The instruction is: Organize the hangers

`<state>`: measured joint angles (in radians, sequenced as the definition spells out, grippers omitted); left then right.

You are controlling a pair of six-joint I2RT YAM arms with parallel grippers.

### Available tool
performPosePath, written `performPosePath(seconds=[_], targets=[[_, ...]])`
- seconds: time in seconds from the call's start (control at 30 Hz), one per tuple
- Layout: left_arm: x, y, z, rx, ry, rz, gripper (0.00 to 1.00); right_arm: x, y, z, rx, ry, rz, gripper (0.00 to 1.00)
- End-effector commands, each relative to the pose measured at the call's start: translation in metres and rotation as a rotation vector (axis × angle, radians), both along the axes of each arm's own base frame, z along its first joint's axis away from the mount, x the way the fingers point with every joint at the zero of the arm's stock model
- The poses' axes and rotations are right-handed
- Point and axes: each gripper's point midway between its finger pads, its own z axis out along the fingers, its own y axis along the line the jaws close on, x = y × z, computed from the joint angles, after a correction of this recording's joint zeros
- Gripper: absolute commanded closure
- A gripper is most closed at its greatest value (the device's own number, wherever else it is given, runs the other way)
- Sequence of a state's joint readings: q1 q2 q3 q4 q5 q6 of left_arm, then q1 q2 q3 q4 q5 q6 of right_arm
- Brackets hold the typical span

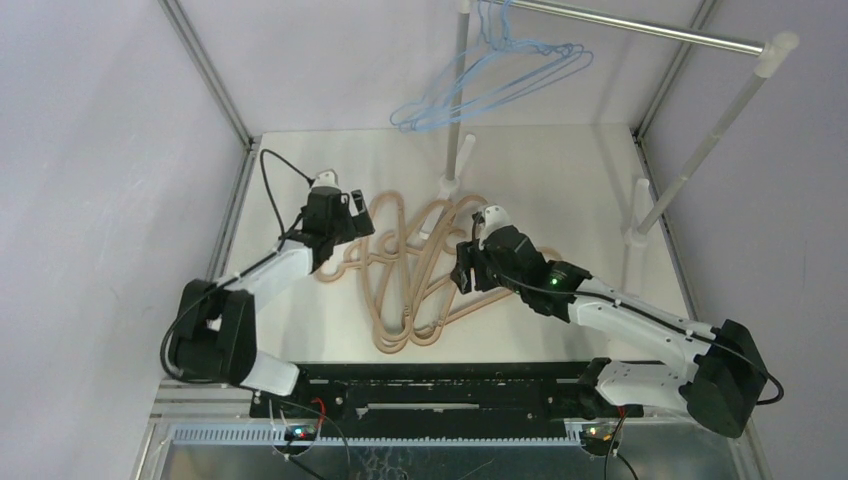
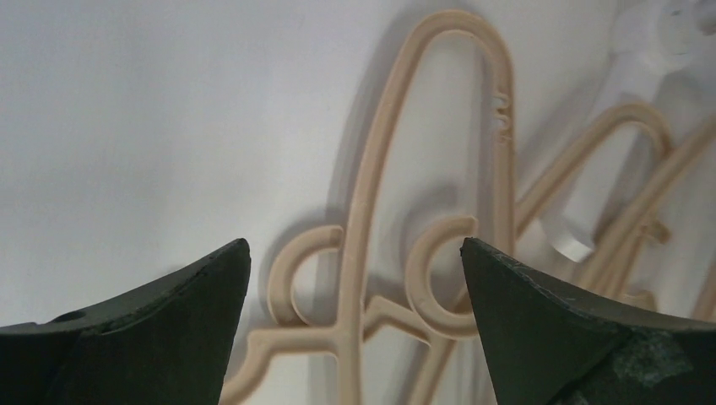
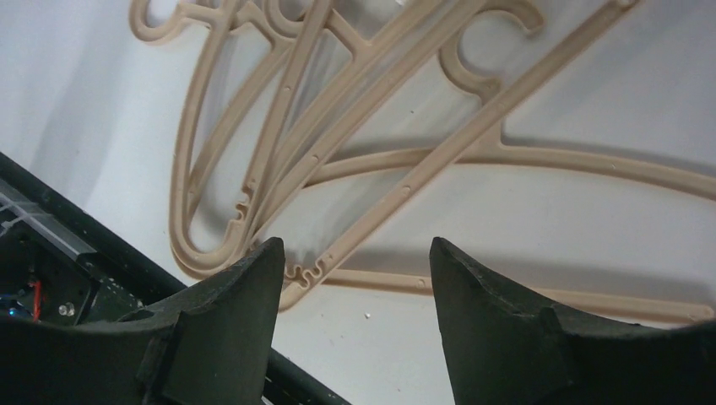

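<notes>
Several tan hangers (image 1: 410,285) lie tangled flat on the white table. Thin light-blue hangers (image 1: 495,85) hang from the silver rail (image 1: 640,30) at the back. My left gripper (image 1: 360,215) hovers over the pile's left edge. In its wrist view it is open (image 2: 355,245), and two tan hooks (image 2: 371,169) lie below the gap, untouched. My right gripper (image 1: 463,275) is at the pile's right side. It is open too (image 3: 356,245), with a tan hanger's bar showing between the fingers and the tan hangers (image 3: 473,139) just beyond the tips.
White posts (image 1: 460,100) (image 1: 700,150) hold up the rail, and their feet stand on the table behind the pile. One foot (image 2: 642,42) shows close to the hangers. A black frame (image 3: 84,245) runs along the table's near edge. Grey walls close in both sides.
</notes>
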<state>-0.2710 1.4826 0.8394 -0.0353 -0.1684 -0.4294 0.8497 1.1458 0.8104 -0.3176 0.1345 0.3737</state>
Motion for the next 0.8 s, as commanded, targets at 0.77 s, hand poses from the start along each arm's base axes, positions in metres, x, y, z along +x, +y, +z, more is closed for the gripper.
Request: performPosePath(seconds=[0.77], targets=[[-0.102,-0.016,-0.012,-0.210,0.016,0.159,0.26,-0.004,0.054,0.018,0.054,-0.041,0.153,0.32]])
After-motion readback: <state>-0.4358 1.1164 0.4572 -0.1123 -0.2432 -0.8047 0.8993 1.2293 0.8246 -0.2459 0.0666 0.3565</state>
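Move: The leftmost tan hanger has its middle about 9 cm back and 4 cm right of my left hand, some 9 cm below. The slanting hanger lies about 8 cm back and 18 cm right, the rack foot 3 cm ahead and 15 cm right. From my right hand the slanting hanger is 4 cm ahead and 2 cm left, 13 cm down. The rightmost hanger is level with that hand, 7 cm right. I pull my left hand back about 12 cm and down over the leftmost hanger's hook and neck, rolling its left side down some 10 degrees and narrowing the wide-open fingers by a quarter, then lift it 2 to 3 cm from its lowest point. My right hand eases about 3 cm left above the slanting hanger, fingers staying open. ##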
